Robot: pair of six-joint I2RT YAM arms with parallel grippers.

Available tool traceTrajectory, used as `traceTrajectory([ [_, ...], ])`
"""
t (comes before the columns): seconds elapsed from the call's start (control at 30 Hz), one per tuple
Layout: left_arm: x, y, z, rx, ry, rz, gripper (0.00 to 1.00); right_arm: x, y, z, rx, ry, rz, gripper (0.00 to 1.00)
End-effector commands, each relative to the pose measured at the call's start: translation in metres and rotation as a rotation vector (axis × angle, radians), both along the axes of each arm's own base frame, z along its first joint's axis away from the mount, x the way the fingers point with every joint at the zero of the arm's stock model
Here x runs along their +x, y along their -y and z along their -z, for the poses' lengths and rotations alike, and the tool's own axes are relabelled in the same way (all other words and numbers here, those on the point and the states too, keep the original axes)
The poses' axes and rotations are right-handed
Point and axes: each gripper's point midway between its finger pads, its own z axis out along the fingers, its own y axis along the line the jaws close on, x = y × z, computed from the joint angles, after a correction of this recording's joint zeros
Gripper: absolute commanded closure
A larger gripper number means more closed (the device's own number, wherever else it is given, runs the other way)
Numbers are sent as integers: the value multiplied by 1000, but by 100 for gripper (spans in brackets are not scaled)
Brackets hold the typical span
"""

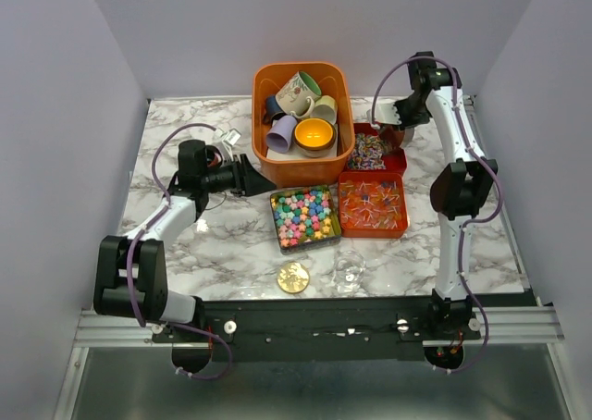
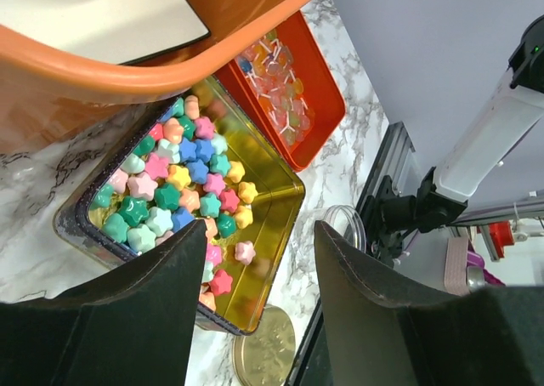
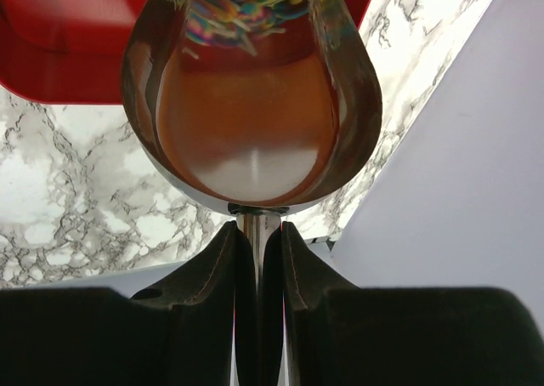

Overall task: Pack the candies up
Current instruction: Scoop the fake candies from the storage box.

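Note:
Speckled multicolour candies [image 1: 367, 151] lie in a red tray at the back right. Orange-red candies [image 1: 372, 204] with pale ends fill the red tray in front of it [image 2: 279, 70]. My right gripper [image 1: 396, 117] [image 3: 257, 231] hovers over the back tray, shut on the handle of a shiny metal scoop [image 3: 251, 105]; speckled candies [image 3: 234, 3] show just past the scoop's rim. A metal tin holds pastel star candies [image 1: 303, 214] [image 2: 174, 178]. My left gripper [image 1: 252, 177] [image 2: 259, 233] stands open and empty, left of the tin and beside the orange basket.
An orange basket [image 1: 263, 147] [image 2: 119, 76] of ceramic mugs stands at the back centre. A gold round lid [image 1: 293, 277] [image 2: 265, 352] and a clear round container [image 1: 350, 266] [image 2: 346, 223] lie near the front edge. Grey walls enclose the marble table.

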Motion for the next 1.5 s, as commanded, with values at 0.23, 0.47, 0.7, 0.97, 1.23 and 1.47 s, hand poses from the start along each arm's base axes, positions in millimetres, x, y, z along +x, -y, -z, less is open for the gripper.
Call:
traceTrajectory([
  [0.23, 15, 0, 1, 1, 6, 13, 39, -78, -25, 47, 94, -339, 140, 99],
  [0.47, 13, 1, 2, -6, -6, 25, 40, -85, -36, 44, 180, -342, 208, 99],
  [0.7, 13, 1, 1, -11, -8, 31, 40, -116, -31, 53, 167, -418, 310, 100],
  [0.97, 15, 1, 0, -16, -2, 26, 41, -120, -29, 50, 166, -420, 452, 99],
  [1.23, 11, 0, 7, -1, -29, 21, 42, -147, -40, 75, 266, -430, 535, 100],
  [1.47, 17, 0, 11, -1, -42, 14, 42, -136, -48, 73, 319, -423, 597, 99],
])
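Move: The fake candies in the red tray lie about 10 cm to the left of the right hand, 3 cm ahead and roughly 14 cm below. That hand already holds the scoop, bowl down. The orange tray's middle is some 17 cm back and 12 cm left of the hand, and the storage box some 20 cm back and 32 cm left. From the idle left hand the candies are about 26 cm ahead, 33 cm right and 16 cm below. The scoop, still gripped by its handle with the bowl hanging down at the red tray's right side, is drawn back some 8 cm past the right of the candies towards the tray's near right corner, sinking about 3 cm. Meanwhile the right wrist twists it clockwise by around 35 degrees, turning its mouth from left to forward-left; the fingers keep their hold. ##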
